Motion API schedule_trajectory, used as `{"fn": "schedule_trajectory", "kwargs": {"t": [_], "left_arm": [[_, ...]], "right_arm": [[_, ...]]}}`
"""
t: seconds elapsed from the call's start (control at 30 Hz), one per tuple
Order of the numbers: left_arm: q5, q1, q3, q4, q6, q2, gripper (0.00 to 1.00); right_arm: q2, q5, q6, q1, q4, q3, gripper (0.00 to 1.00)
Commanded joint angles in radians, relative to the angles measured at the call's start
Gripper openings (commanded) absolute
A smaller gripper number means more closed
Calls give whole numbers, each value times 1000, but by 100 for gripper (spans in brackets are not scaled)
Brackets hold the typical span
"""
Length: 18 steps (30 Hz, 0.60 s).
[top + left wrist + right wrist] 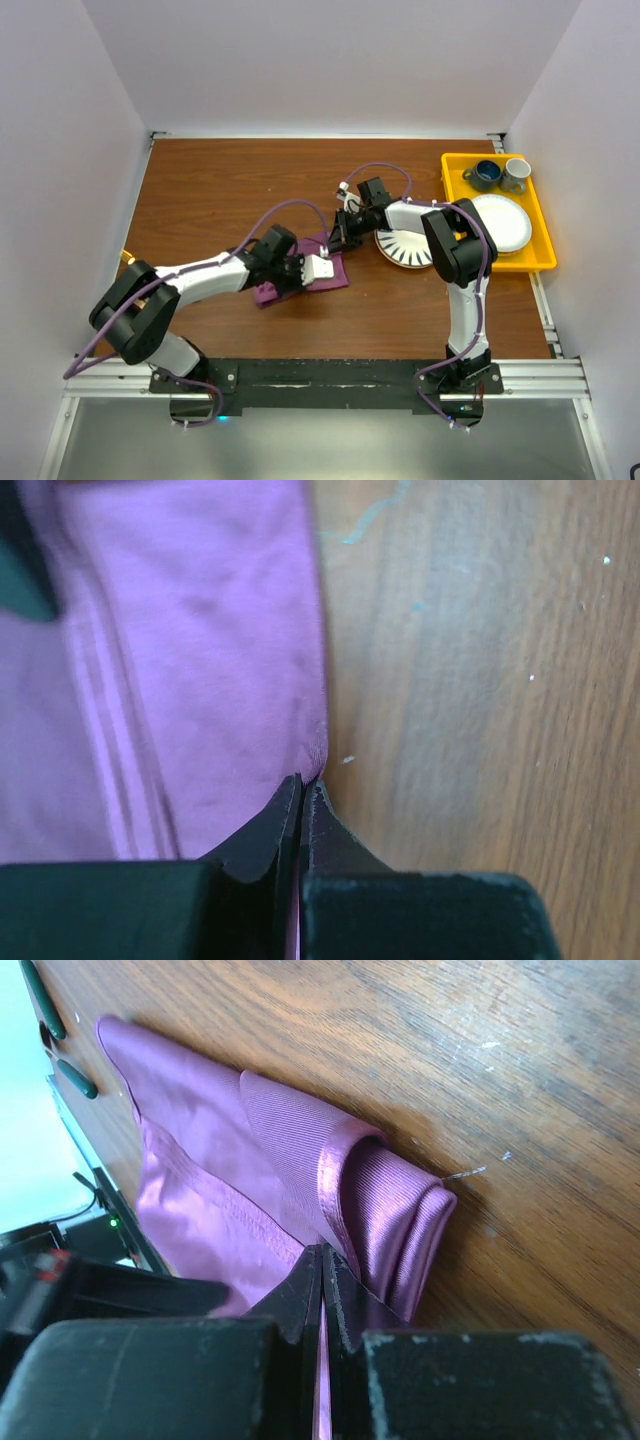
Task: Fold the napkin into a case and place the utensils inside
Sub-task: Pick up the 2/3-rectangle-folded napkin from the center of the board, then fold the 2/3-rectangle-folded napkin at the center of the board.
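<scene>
The plum-purple napkin (pixel 268 292) lies on the wooden table, folded into several layers, mostly under my two grippers. My left gripper (pixel 322 268) is shut on the napkin's right edge; in the left wrist view the cloth (pixel 200 680) runs between the closed fingertips (pixel 303 780). My right gripper (pixel 340 236) is shut on the far end of the napkin, pinching a cloth layer (pixel 230 1150) beside a rolled fold (pixel 410 1220). Of the utensils, a small gold tip (pixel 126 257) shows at the table's left edge behind my left arm, and dark green handles show at the upper left of the right wrist view.
A striped plate (pixel 400 250) sits just right of the napkin, partly under my right arm. A yellow tray (pixel 540 262) at the back right holds a white plate (pixel 503 222), a blue cup (pixel 487 175) and a grey cup (pixel 516 173).
</scene>
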<state>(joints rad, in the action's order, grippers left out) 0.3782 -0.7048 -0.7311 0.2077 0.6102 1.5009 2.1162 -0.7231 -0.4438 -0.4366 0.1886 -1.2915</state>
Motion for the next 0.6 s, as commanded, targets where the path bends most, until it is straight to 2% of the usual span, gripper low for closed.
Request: {"fn": "schedule_trajectory", "kwargs": {"t": [0.0,0.2,0.57], "left_arm": [[214,102,-138,130,-23,-2,0],[363,206,-266,219,-32,87,0],[534,416,-451,315,-93,400,0]], "right_arm": [[53,186,83,-14,75,27,0],[56,183,91,-16,77,21,0],[62,171,108,-17,91,6,0]]}}
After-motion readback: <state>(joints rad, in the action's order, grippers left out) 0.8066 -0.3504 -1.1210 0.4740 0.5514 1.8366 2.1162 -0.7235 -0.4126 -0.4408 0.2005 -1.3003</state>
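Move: The left gripper is already shut on the napkin's near edge; the napkin's middle lies about 4 cm ahead and 3 cm to its right, barely below. The plate is roughly 13 cm ahead and 26 cm to the right, the green handle some 23 cm left and 3 cm back. From the right gripper, shut on the napkin's right far part, the napkin's middle is about 6 cm back and 6 cm to the left. Keep the pinch and bring the left gripper forward about 8 cm, arching the near edge over the napkin towards its far side: rise some 5 cm, then sink about 3 cm on the way out. Turn the wrist roughly 30 degrees as you go, mostly tipping the fingertips back towards the base. Keep the right gripper still and shut on the cloth. ##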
